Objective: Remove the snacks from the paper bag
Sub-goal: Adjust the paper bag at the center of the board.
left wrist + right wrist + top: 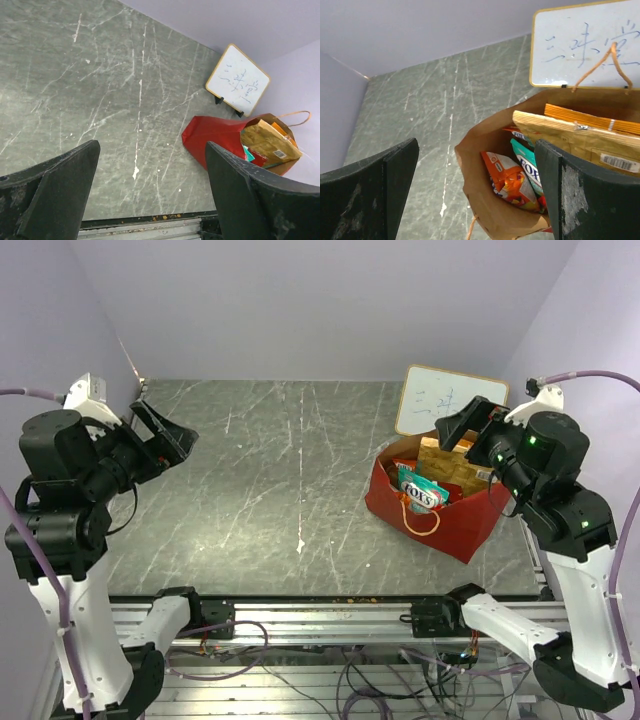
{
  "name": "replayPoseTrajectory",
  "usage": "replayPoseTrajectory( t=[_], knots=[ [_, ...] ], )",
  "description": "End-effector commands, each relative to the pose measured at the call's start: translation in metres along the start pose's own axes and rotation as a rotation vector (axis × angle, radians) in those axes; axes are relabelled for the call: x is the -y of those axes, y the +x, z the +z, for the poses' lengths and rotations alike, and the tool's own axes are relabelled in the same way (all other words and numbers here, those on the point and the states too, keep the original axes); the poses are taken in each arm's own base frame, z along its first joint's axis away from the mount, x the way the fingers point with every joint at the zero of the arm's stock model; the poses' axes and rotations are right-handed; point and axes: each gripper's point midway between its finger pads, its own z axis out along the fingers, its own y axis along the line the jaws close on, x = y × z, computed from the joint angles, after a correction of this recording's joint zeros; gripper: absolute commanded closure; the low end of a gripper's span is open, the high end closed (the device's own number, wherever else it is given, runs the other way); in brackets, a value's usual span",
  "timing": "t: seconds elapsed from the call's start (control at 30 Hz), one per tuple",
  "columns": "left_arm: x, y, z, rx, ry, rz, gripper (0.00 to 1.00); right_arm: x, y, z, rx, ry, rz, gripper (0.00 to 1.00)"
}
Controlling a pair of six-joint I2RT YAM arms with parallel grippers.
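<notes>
The paper bag (440, 515), red outside and brown inside, stands open at the right of the table, also seen as the paper bag (215, 132) in the left wrist view. The snacks are inside it: an orange packet (512, 181), a teal packet (526, 161) and a tan flat pack (570, 134), with the teal packet (420, 493) and tan pack (446, 462) showing from above. My right gripper (466, 426) hovers open above the bag's far right side, its fingers (380, 190) empty. My left gripper (165, 437) is open and empty, high at the far left.
A white writing board (450, 400) leans on its stand just behind the bag. Thin orange cord handles (615, 60) rise from the bag's rim. Walls close in the back and both sides. The metal rail (330, 615) runs along the table's near edge.
</notes>
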Motion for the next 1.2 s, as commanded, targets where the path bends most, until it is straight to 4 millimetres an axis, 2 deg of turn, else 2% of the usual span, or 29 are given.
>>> replayPoseTrajectory(
  t=[0.0, 0.13, 0.3, 0.4, 0.57, 0.7, 0.8, 0.9, 1.03, 1.17],
  knots=[
    [-0.009, -0.013, 0.013, 0.057, -0.041, -0.006, 0.03, 0.023, 0.004, 0.0, -0.018, 0.106, -0.016, 0.0],
    [-0.013, -0.018, 0.032, 0.056, -0.053, -0.032, 0.02, 0.042, 0.006, 0.006, -0.039, 0.195, -0.051, 0.0],
    [-0.014, -0.02, 0.063, 0.054, -0.021, -0.091, 0.02, 0.048, 0.011, 0.015, -0.095, 0.214, -0.112, 0.0],
    [-0.016, -0.014, 0.08, 0.044, 0.0, -0.12, 0.02, 0.051, 0.015, 0.022, -0.14, 0.233, -0.117, 0.0],
    [-0.006, 0.009, 0.108, -0.021, 0.046, -0.106, 0.02, 0.038, 0.029, 0.033, -0.242, 0.154, -0.122, 0.0],
    [0.021, 0.047, 0.123, -0.119, 0.131, -0.092, 0.02, 0.032, 0.04, 0.037, -0.295, 0.116, -0.094, 0.0],
    [0.052, 0.08, 0.125, -0.196, 0.224, -0.088, 0.01, 0.024, 0.043, 0.037, -0.319, 0.083, -0.063, 0.0],
    [0.089, 0.12, 0.122, -0.289, 0.309, -0.045, 0.03, 0.018, 0.043, 0.037, -0.328, 0.064, -0.025, 0.0],
    [0.145, 0.186, 0.106, -0.415, 0.437, 0.068, 0.01, 0.011, 0.035, 0.034, -0.313, 0.056, 0.03, 0.0],
    [0.205, 0.249, 0.084, -0.483, 0.572, 0.175, 0.01, 0.012, 0.018, 0.02, -0.273, 0.081, 0.05, 0.0]
  ],
)
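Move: The red paper bag stands roughly 48 cm to the left gripper's right, a mere 3 cm ahead, its middle some 30 cm lower. From the right gripper the bag is almost straight below: about 2 cm back, 2 cm to the right and 28 cm down. In the bag's mouth, from the right gripper, the teal snack packet lies about 6 cm back and 3 cm left; the whiteboard stands some 20 cm ahead and 7 cm right. Swing the left gripper, open, over to the paper bag: first forward and down about 8 cm, then sweep right some 25 cm, drawing back and still sinking, turning clockwise by roughly 40 degrees. Meanwhile lower the open right gripper over the bag, bowing out to the right and back, tipping its fingers down, then lift it slightly. ##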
